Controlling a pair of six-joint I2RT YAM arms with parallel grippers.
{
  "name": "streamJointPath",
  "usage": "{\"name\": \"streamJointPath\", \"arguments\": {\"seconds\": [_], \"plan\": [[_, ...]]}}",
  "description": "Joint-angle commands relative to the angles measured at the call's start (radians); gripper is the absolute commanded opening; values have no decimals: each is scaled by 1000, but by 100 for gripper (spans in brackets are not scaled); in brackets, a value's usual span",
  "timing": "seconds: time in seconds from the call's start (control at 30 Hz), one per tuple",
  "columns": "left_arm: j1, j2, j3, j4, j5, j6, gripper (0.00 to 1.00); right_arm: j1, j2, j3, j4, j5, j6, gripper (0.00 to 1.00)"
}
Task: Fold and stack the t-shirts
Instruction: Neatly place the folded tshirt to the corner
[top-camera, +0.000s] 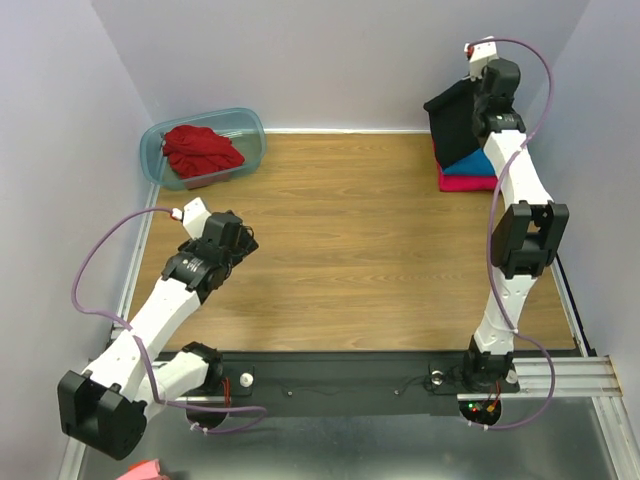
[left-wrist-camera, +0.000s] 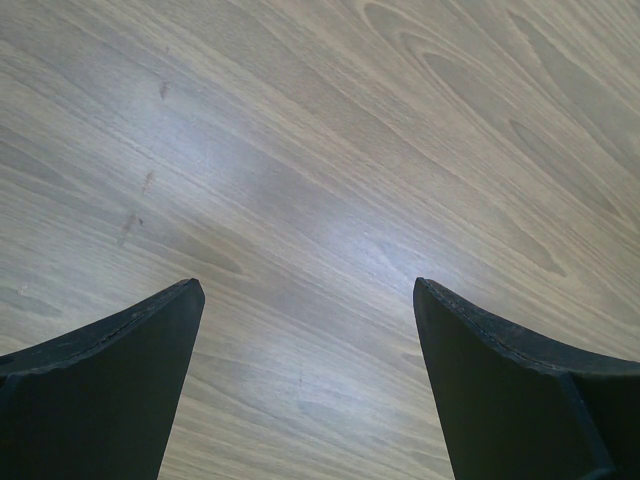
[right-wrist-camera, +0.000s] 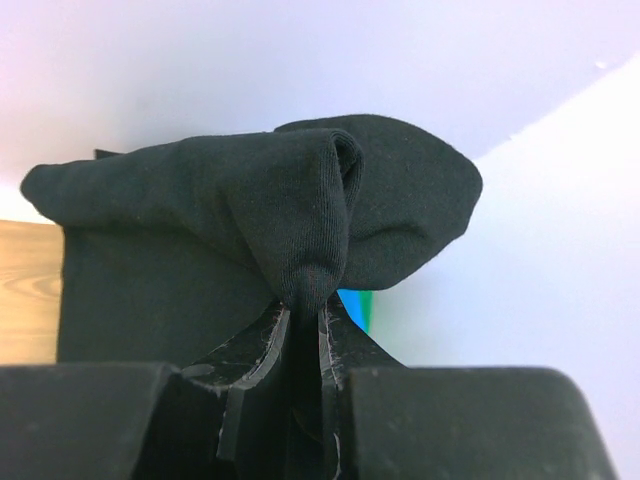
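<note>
My right gripper is shut on the folded black t-shirt and holds it up at the far right, above the turquoise blue t-shirt lying on the magenta pink t-shirt. In the right wrist view the black cloth bunches between my fingers, and a sliver of turquoise shows behind. The red t-shirt lies crumpled in the plastic tub at the far left. My left gripper is open and empty over bare wood; its fingers are wide apart.
The wooden table is walled by pale panels at the back and both sides. A black rail with the arm bases runs along the near edge. A small pink object lies below the left base.
</note>
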Motion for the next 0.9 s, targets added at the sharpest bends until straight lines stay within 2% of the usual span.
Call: {"name": "streamJointPath", "arguments": {"seconds": [0.0,0.13,0.5,0.63,0.67,0.7,0.77,0.8,0.87], "plan": [[13,12,47,8,-46,9,98,-49,-32,43,60,-64,40,0],[26,21,56,9,-55,10,98,-86,-21,49,41,-117,64,0],[52,32,61,25,-49,21,98,-160,206,192,35,-33,73,1],[59,41,65,23,-41,24,98,-167,275,276,43,24,81,5],[61,42,70,23,-40,26,98,-169,302,298,59,43,92,10],[61,41,68,23,-37,27,98,-170,309,299,78,49,98,33],[62,42,73,22,-26,29,98,-172,333,321,93,72,118,62],[62,39,73,20,-23,29,98,-172,332,329,93,69,122,83],[64,36,74,26,-11,32,98,-172,309,312,93,51,151,97]]}}
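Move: The black t-shirt, already pinched in the right hand, hangs some 7 cm left and 3 cm back of that hand, about 10 below. The blue t-shirt, top of the stack that it goes to, lies nearly underneath: about 3 cm back, 1 to the right and 24 down. The crimson t-shirt sits lower in that stack, some 4 cm back, level sideways; the table's back right corner is roughly 8 ahead and 17 right. From the left hand the blue t-shirt is about 32 cm ahead and 71 right. The black t-shirt, still pinched by the right hand, is first drawn to the right over the stack towards the side wall, then lowered with a small reach forward into the corner: about 11 cm right and as much down in all. The hand turns some 10 degrees clockwise, and near the bottom its fingers spread wide and let go of the cloth. ##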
